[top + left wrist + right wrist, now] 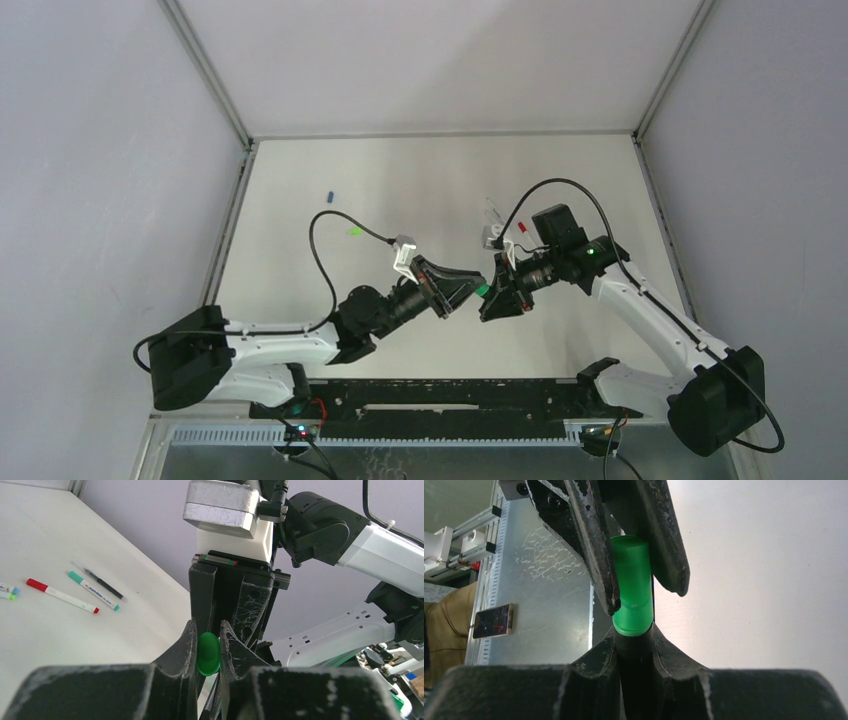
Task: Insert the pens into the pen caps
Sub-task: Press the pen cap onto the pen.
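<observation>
Both grippers meet tip to tip above the middle of the table. My left gripper (207,630) is shut on a darker green pen cap (208,653), seen end-on between its fingers. My right gripper (634,639) is shut on the thick black marker (635,665). In the right wrist view the green cap (633,590) sits over the marker's end, its rim against the barrel, with the left gripper's fingers (594,545) clamped on both sides of it. From above, the cap (483,290) shows as a green spot between the left gripper (466,290) and the right gripper (496,293).
Several pens lie on the table behind the right arm: a red-ended pen (62,596), a teal-ended pen (93,590), a thin dark pen (102,584). A blue cap (330,194) and a bright green cap (354,231) lie at the far left.
</observation>
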Action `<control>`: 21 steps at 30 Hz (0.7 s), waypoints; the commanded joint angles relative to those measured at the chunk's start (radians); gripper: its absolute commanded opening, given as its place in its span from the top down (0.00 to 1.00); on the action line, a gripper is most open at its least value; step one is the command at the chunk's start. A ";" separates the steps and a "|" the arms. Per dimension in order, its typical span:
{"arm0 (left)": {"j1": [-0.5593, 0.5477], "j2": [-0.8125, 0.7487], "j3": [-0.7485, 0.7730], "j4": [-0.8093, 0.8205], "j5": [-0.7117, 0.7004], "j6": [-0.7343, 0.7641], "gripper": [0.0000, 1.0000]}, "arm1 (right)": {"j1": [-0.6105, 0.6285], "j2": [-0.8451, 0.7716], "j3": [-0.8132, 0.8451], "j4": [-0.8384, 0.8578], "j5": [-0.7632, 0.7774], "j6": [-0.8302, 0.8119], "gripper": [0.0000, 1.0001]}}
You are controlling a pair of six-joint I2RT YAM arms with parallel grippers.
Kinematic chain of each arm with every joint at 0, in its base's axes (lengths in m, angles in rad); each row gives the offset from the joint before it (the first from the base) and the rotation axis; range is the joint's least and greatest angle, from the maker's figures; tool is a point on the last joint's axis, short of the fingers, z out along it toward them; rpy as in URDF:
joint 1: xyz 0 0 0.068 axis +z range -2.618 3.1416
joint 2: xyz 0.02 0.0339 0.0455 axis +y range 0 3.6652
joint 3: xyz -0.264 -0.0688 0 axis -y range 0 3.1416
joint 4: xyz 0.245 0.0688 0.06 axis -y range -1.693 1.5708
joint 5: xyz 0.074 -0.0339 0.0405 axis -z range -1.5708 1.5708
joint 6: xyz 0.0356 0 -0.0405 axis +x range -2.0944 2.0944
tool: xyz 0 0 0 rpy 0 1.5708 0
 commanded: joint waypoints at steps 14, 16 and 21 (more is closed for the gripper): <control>-0.106 -0.180 -0.058 -0.187 0.102 0.059 0.41 | 0.013 0.003 0.073 0.227 -0.027 -0.070 1.00; -0.105 -0.211 -0.078 -0.186 0.071 0.077 0.34 | 0.013 0.005 0.074 0.223 -0.029 -0.078 1.00; -0.103 -0.342 -0.161 -0.196 -0.019 0.116 0.28 | 0.013 0.012 0.073 0.210 -0.055 -0.089 1.00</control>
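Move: Seated on the black pen that the right fingers hold, the green pen cap lies between the left fingertips, only about 1 cm ahead and 1 cm to the right of the left hand point, level with it. From the right hand it is roughly 2 cm ahead, 3 cm left and 1 cm up. On the table some 20 cm below the left hand, the red-capped marker lies about 8 cm ahead and 12 cm right, the teal marker 8 cm ahead and 17 cm right. Opening its fingers wide, the left hand lets go of the green cap and draws back towards the base about 5 cm, bearing off to its left by 2 to 3 cm towards the end. The right hand keeps its grip on the black pen and lifts it about 2.5 cm while carrying it forward and left, some 2 cm each, its forward side rolling up about 10 degrees. ##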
